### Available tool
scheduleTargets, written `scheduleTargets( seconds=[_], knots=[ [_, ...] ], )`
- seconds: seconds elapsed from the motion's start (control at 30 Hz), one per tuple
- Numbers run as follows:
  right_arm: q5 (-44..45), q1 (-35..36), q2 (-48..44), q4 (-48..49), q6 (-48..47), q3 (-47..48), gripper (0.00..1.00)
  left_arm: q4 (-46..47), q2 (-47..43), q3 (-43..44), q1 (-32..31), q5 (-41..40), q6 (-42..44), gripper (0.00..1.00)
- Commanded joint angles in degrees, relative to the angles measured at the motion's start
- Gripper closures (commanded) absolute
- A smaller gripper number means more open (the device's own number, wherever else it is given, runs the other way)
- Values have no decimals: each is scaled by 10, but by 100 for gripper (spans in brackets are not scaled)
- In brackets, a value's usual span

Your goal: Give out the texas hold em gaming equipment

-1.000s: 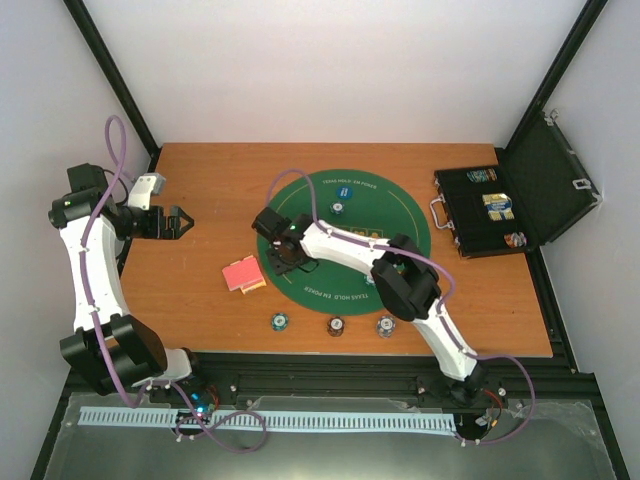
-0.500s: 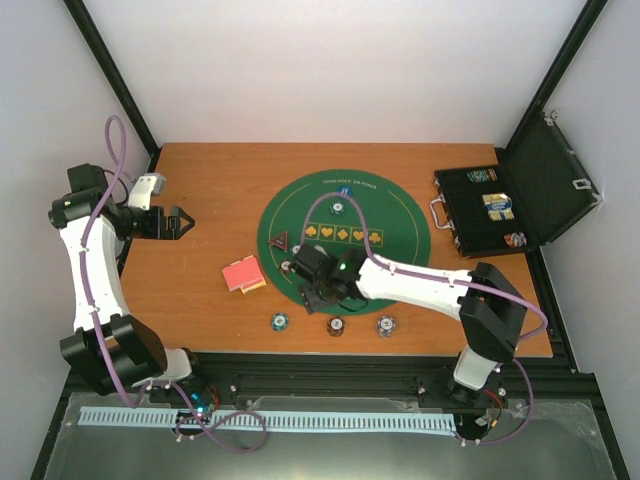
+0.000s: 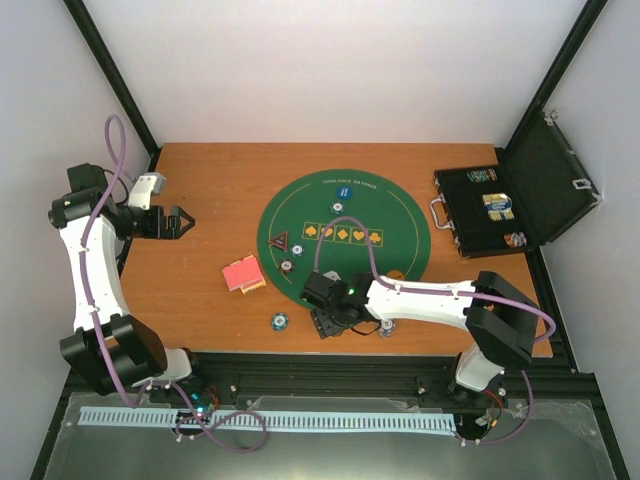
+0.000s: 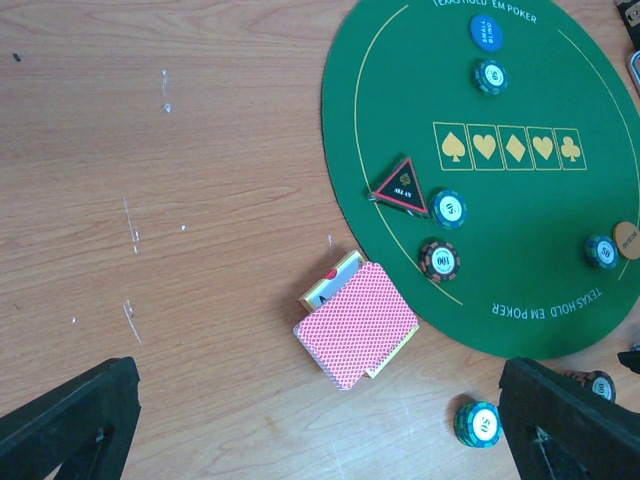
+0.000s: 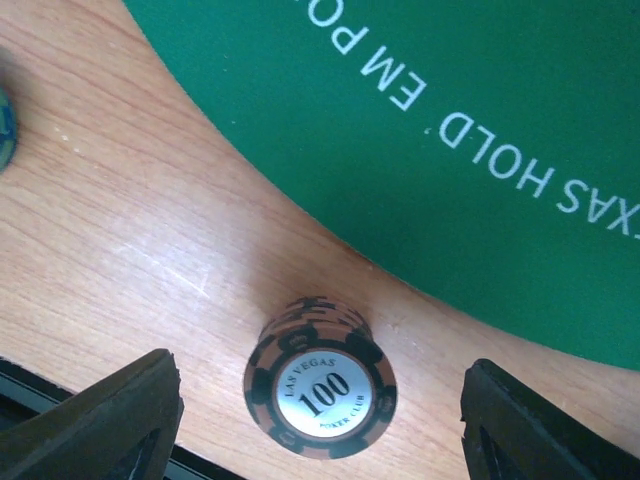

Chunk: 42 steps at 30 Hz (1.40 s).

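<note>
My right gripper is open, low over a brown stack of "100" poker chips on the wood just off the green mat; a finger stands on either side, not touching. In the top view it hovers at the table's near edge. The pink-red-backed cards lie left of the mat. A black triangular button, a teal chip and a brown chip sit on the mat's left part. The blue button and orange button are also on the mat. My left gripper is open and empty at the far left.
An open black case holding more chips stands at the right edge. A teal chip stack sits near the front edge left of my right gripper, and another stack lies partly hidden behind the right arm.
My right gripper has moved from the mat's left part toward the near edge, over the brown chip stack, and its jaws have widened. The left arm is still.
</note>
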Motion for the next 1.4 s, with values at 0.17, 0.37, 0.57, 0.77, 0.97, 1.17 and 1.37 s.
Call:
scheduleTargets(
  seconds=[0.17,0.37,0.57,0.77,0.97,1.17,1.37],
  knots=[
    [-6,18,5,35,19,-13,29,-12,0,31,-1,7,3,0],
    [1,18,10,38,22,-22,31,-13,1,33,-1,7,4,0],
    [1,18,21,42,21,-25,33,-13,-3,29,-1,5,6,0],
    [-2,18,23,52,23,-36,39,-13,-3,29,-1,5,7,0],
    [-2,18,22,55,22,-36,49,-13,-3,23,-1,-2,11,0],
    [5,18,20,41,16,-22,57,-12,-6,24,-1,5,9,0],
    [12,17,11,21,9,-6,65,-14,-5,23,-1,8,11,0]
  ],
)
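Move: The brown 100 chip stack is almost under my right hand, about 1 cm back, hardly off to either side, with its middle some 4 cm below. The teal stack stands about 13 cm to my right hand's left, level with it. The silver stack is some 12 cm to its right and 1 cm back; the orange button lies about 11 cm ahead and 15 cm right. From my idle left hand, the brown stack is roughly 15 cm back, 32 cm right and 24 cm below. With my right fingers still pointing down over the brown 100 stack, I make a small correction, about 1 cm left and back again while easing about 1 cm back. I sink some 2 cm around its upper chips. On the way down I close from wide open to about half, until the two pads pinch its top end from both sides. ##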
